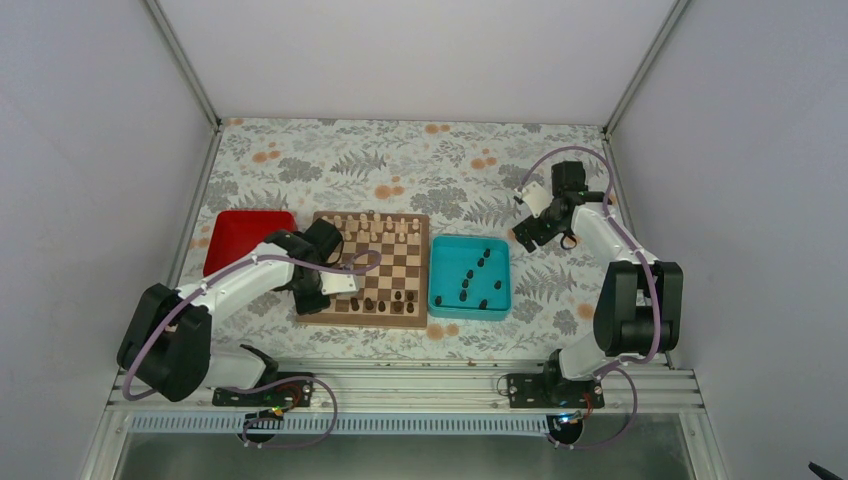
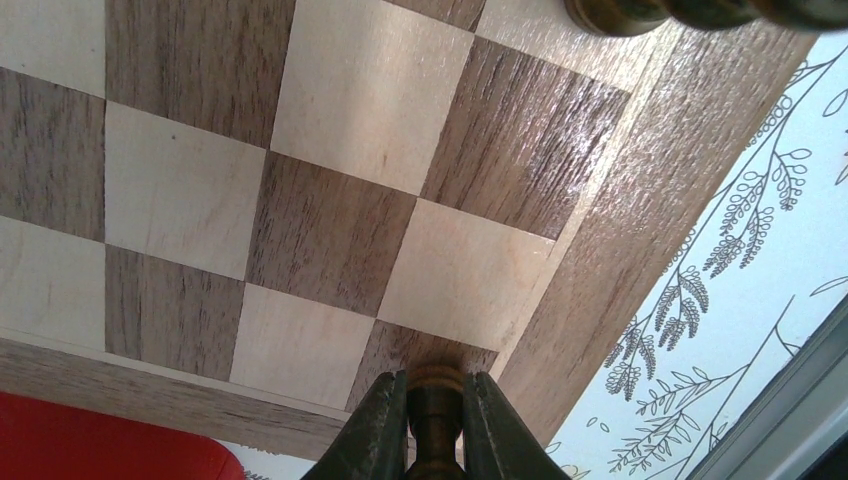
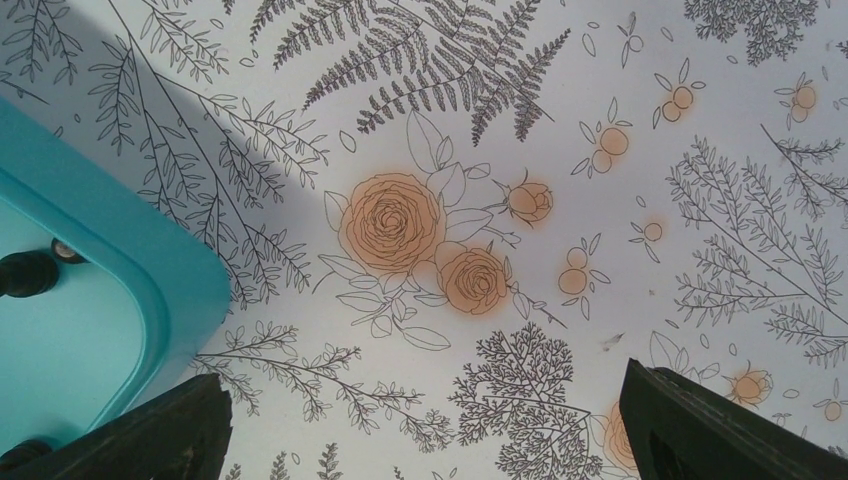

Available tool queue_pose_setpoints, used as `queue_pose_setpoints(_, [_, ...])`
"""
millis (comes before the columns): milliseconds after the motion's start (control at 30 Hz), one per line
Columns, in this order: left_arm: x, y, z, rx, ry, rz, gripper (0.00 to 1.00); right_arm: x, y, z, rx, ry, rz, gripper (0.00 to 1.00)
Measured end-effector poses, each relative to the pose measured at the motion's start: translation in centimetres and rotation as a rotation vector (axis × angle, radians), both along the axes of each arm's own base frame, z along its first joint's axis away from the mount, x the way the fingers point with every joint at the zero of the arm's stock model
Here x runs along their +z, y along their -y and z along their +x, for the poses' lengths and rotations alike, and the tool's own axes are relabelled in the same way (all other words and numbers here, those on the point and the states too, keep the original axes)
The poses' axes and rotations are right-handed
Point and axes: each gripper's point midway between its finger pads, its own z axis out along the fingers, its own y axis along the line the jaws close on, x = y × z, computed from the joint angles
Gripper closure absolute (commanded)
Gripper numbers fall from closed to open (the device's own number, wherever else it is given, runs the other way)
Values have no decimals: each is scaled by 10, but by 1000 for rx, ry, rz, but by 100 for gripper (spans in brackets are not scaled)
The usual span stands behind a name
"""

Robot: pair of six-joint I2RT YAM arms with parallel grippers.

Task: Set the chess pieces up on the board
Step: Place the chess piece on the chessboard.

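My left gripper (image 2: 436, 392) is shut on a dark chess piece (image 2: 437, 378), whose base meets the dark corner square of the board (image 2: 600, 230). In the top view this gripper (image 1: 335, 283) hangs over the board's (image 1: 418, 268) near left corner. Several dark pieces (image 1: 383, 304) stand on the near rows, and pale pieces (image 1: 372, 228) fill the far rows. More dark pieces (image 1: 470, 275) lie in the teal tray (image 1: 436, 290). My right gripper (image 3: 425, 420) is open and holds nothing. It hovers over the floral cloth right of the tray (image 3: 160, 300).
A red tray (image 1: 245, 240) lies left of the board, under the left arm. The floral tablecloth (image 1: 400, 165) stretches behind the board up to the white enclosure walls. A metal rail (image 1: 420, 385) with the arm bases runs along the near edge.
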Motion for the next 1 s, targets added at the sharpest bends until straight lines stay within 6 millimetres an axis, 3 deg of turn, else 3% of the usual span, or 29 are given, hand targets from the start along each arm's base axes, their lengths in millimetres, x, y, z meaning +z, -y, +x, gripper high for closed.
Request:
queue_pose_setpoints(133, [0,0,0,0,-1,1,88,-3,0,-2,-1,-9,-1,0])
queue_pose_setpoints(333, [-1,-1,0,-2,-4,10,64,-5,1,-4,-1,-14,-2,0])
queue_pose_setpoints(600, [15,5,12,-11,26,-5,61,-5,1,-4,-2,-15,-3,0])
queue_pose_setpoints(700, [36,11,24,-16,61,-20,60,-5,2,-4,-3,-15,-3,0])
queue_pose_setpoints(767, [61,18,39,-20,112,-41,58,-5,3,-4,-8,-15,-3,0])
queue_pose_setpoints(833, [92,30,59,-27,181,-73,48,-5,3,-4,-8,-15,-3,0])
queue_pose_setpoints(933, [140,60,92,-59,292,-135,43,-5,3,-4,-8,-15,-3,0])
queue_pose_setpoints(1000, [156,87,104,-105,329,-166,42,-5,3,-4,-8,-14,-3,0])
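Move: The dark chess piece to be let go is still pinched in the left hand, standing on the board's near left corner square, its middle about 1 cm below the hand point. Another dark piece stands about 10 cm to the hand's right, level with it; the nearest light piece is some 20 cm straight ahead, and the red bin 13 cm ahead and 15 cm left. From the right hand, the corner piece lies about 50 cm left and 17 cm back. The dark piece on the near left corner square is let go: the left hand stays in place over it while its fingers begin to part, then lifts about 15 cm, faster and faster, swinging some 10 cm forward and 9 cm right over the board towards the light pieces. The fingers open to about half, and the wrist tilts their tips forward by about 20 degrees. ##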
